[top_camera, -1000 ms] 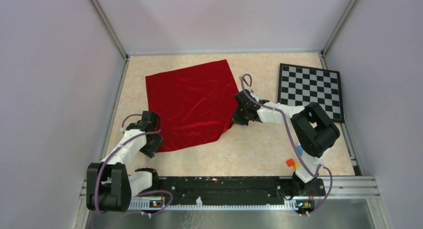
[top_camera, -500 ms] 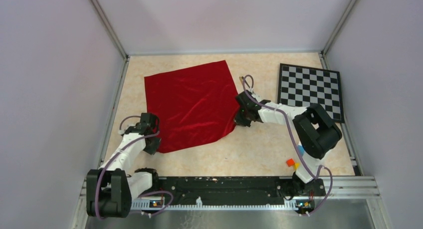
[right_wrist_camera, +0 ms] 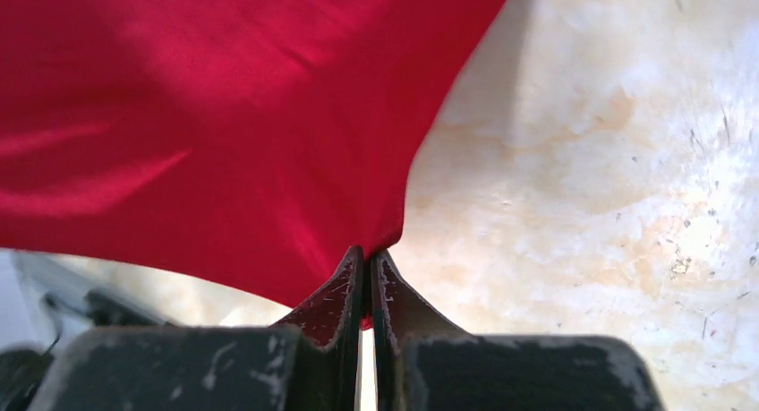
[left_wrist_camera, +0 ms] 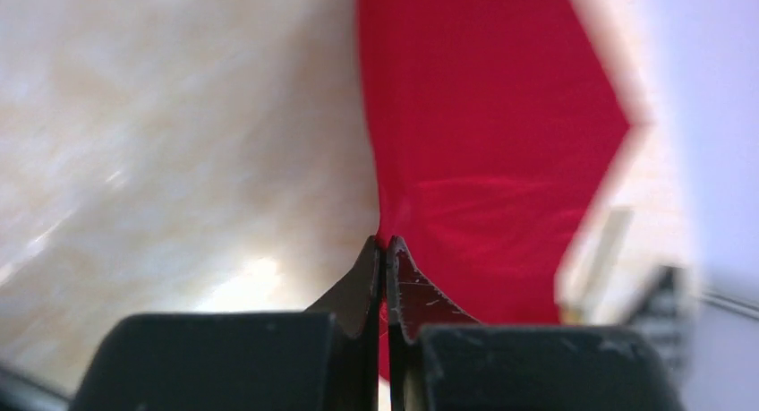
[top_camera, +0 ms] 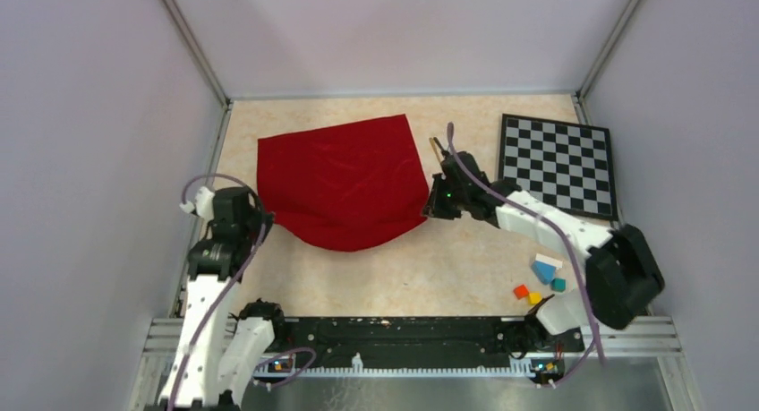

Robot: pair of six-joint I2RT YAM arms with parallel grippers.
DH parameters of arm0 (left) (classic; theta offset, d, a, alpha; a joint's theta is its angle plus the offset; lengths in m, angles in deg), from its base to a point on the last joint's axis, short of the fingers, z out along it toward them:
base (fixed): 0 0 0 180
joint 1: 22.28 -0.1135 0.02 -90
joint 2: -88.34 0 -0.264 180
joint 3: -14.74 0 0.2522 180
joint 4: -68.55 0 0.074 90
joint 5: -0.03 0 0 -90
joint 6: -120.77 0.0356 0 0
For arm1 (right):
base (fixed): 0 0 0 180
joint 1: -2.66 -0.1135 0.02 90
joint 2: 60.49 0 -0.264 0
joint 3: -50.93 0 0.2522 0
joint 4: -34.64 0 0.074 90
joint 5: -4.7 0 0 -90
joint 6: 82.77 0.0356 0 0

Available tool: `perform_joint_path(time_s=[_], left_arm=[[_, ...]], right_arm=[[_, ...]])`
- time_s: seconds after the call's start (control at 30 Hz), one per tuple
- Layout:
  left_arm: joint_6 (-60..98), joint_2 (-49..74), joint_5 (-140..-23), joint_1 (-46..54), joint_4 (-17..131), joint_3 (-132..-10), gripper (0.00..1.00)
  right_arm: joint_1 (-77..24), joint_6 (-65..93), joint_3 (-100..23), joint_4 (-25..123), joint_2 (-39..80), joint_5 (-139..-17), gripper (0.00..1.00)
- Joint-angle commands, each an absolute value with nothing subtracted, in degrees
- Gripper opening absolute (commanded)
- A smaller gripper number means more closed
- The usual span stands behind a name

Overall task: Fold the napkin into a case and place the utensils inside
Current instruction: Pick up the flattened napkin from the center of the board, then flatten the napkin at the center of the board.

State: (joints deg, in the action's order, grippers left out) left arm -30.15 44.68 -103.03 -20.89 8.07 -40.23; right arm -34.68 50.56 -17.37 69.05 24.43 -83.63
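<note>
The deep-red napkin [top_camera: 340,178] lies spread on the table, with its near edge lifted and sagging between my two grippers. My left gripper [top_camera: 262,216] is shut on the napkin's near-left corner [left_wrist_camera: 398,209]; its fingertips [left_wrist_camera: 385,243] pinch the cloth. My right gripper [top_camera: 428,207] is shut on the near-right corner [right_wrist_camera: 385,223], and red fabric shows between its jaws [right_wrist_camera: 368,252]. The utensils [top_camera: 438,148] show only as thin gold and dark ends just right of the napkin, behind my right arm. No folded case is in view.
A black-and-white checkered board [top_camera: 559,165] lies at the back right. Small coloured blocks [top_camera: 540,281] sit near the right arm's base. Metal frame rails and pale walls close in the table on the left, the right and at the back.
My left gripper has shut on the napkin's near-left corner and risen. Both arms have lifted the near edge and the left has carried its corner toward the back, so the cloth looks shorter.
</note>
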Motion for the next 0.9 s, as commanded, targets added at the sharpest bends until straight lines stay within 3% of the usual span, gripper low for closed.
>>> perform_joint_path(time_s=[0.0, 0.2, 0.43, 0.67, 0.87], left_arm=[[-22.9, 55.6, -101.6, -21.1, 9.1, -53.6, 0.0], [-14.4, 63.0, -101.9, -21.0, 16.0, -70.5, 0.0], [-8.4, 58.8, -95.9, -21.0, 23.7, -84.2, 0.0], [-5.5, 49.7, -101.7, -21.0, 29.5, -82.3, 0.0], [-0.8, 36.8, -108.6, -21.0, 41.3, -71.0, 0.0]], right_arm=[[-35.1, 37.9, -24.6, 69.1, 10.7, -75.6, 0.0], [-37.3, 34.6, -35.0, 69.1, -2.2, -65.5, 0.0], [-39.6, 36.6, -38.5, 57.1, -9.6, -59.8, 0.0], [-37.6, 37.4, -43.8, 61.7, -1.2, -76.0, 0.0], [-25.2, 44.9, -44.2, 57.2, 14.9, -71.2, 0.0]])
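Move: Out beyond the left hand, the red napkin's middle lies about 18 cm ahead, 16 cm to the right and some 12 cm below; from the right hand it is roughly 14 cm ahead, 18 cm to the left and 8 cm lower. The wooden spoon lies 19 cm ahead of the right hand and 4 cm to its right, the fork 20 cm ahead and 6 cm right, the chessboard 18 cm ahead and 29 cm right, all about 8 cm down. Hoisting the napkin by its two near corners, still pinched, both arms sweep fast upward about 42 cm while drawing back some 13 cm, fingers tipping up by roughly 60 to 70 degrees. Then both swing forward again as far as they had drawn back, sinking 5 cm, the fingers starting to tip down again; both grips stay shut. ##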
